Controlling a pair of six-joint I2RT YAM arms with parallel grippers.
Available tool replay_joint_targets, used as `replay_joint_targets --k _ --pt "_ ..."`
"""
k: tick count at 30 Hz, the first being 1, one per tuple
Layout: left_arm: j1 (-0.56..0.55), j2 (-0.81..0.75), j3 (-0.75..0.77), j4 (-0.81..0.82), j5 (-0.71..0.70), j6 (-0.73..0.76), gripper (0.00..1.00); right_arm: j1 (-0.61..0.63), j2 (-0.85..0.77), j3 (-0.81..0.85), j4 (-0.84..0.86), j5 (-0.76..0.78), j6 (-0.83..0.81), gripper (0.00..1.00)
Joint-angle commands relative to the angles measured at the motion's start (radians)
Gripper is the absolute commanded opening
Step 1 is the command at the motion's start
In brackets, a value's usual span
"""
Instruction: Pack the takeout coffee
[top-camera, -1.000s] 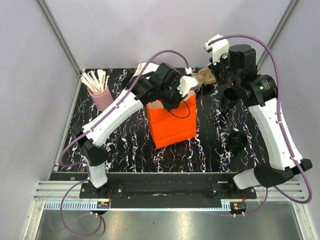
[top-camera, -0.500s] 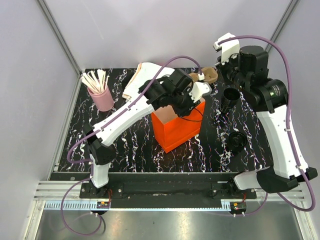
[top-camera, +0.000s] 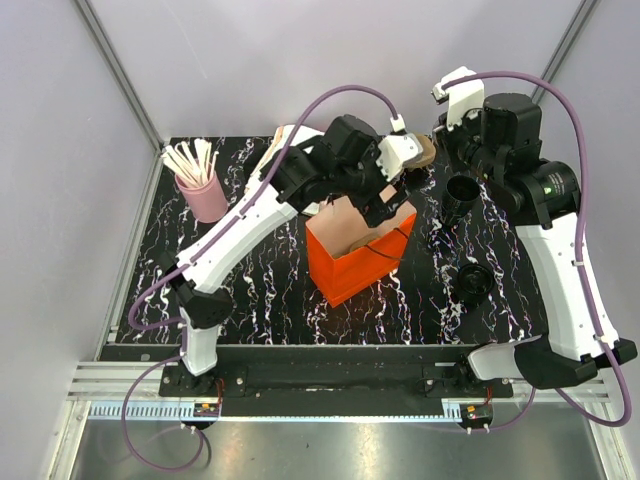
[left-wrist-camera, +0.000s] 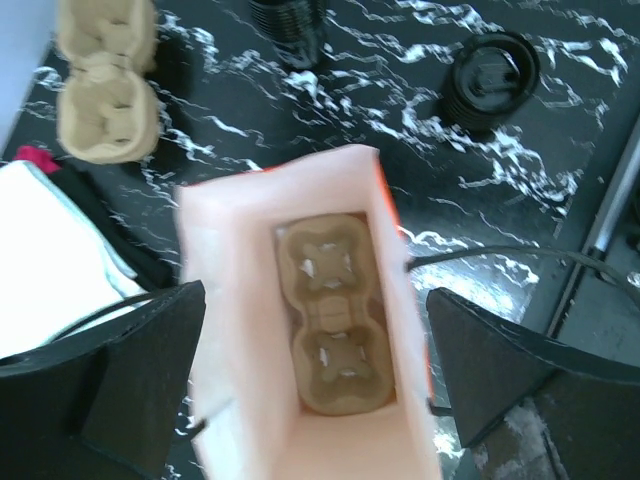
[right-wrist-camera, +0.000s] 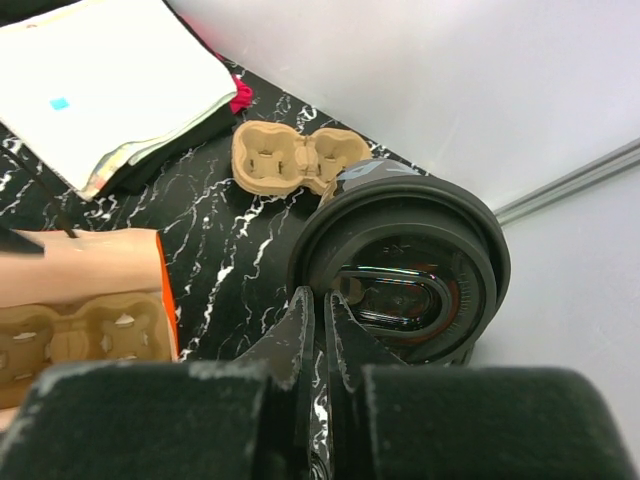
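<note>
The takeout coffee (right-wrist-camera: 420, 275), a black lidded cup, hangs at the right of the table (top-camera: 458, 205) with my right gripper (right-wrist-camera: 322, 305) shut on the left rim of its lid. An orange paper bag (top-camera: 352, 268) stands open at the middle. My left gripper (left-wrist-camera: 315, 292) hovers over its mouth, jaws wide open, one finger (left-wrist-camera: 140, 370) on each side and nothing between them. A brown two-hollow cardboard tray (left-wrist-camera: 330, 320) lies flat on the bag's bottom.
A second black lidded cup (top-camera: 473, 281) stands near the right arm. Another cardboard tray (right-wrist-camera: 295, 160) lies at the back, beside a white pad (right-wrist-camera: 100, 70). The pink cup of wooden stirrers (top-camera: 199, 188) is at the far left.
My left gripper went from shut inside the bag to wide open above it, leaving the tray in the bag. The bag shifted right and turned. The right arm rose slightly.
</note>
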Motion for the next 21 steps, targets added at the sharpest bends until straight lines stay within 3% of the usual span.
replay_joint_targets --k 1,13,21 --pt "0.056 -0.058 0.055 0.063 -0.034 -0.011 0.99 -0.006 -0.020 0.011 -0.033 -0.071 0.043 0.00" --pt "0.293 -0.153 0.019 0.082 -0.065 -0.026 0.99 -0.004 -0.024 0.048 -0.178 -0.405 0.085 0.00" --pt "0.314 -0.167 0.013 0.085 -0.077 -0.021 0.99 -0.004 0.011 0.070 -0.257 -0.620 0.109 0.00"
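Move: The open orange paper bag stands just under the left hand, some 5 cm to its left, 2 cm ahead and about 22 cm below. From the right hand, which holds the lidded coffee cup, the bag lies about 16 cm left, 4 cm back and 33 cm down. From the right hand too, the black cup stands 6 cm ahead and 6 cm right, and the spare carrier about 20 cm ahead and 6 cm left, both some 40 cm lower. Left, forward and up, the empty left hand sweeps some 17 cm clear of the bag's mouth towards the white cloth, fingers staying wide open, wrist turning counter-clockwise. Meanwhile the right hand keeps its pinch on the coffee cup's lid and carries the cup left, back and a little down, about 10 cm, towards the bag, turning counter-clockwise some 20 degrees and tipping its fingers down. ##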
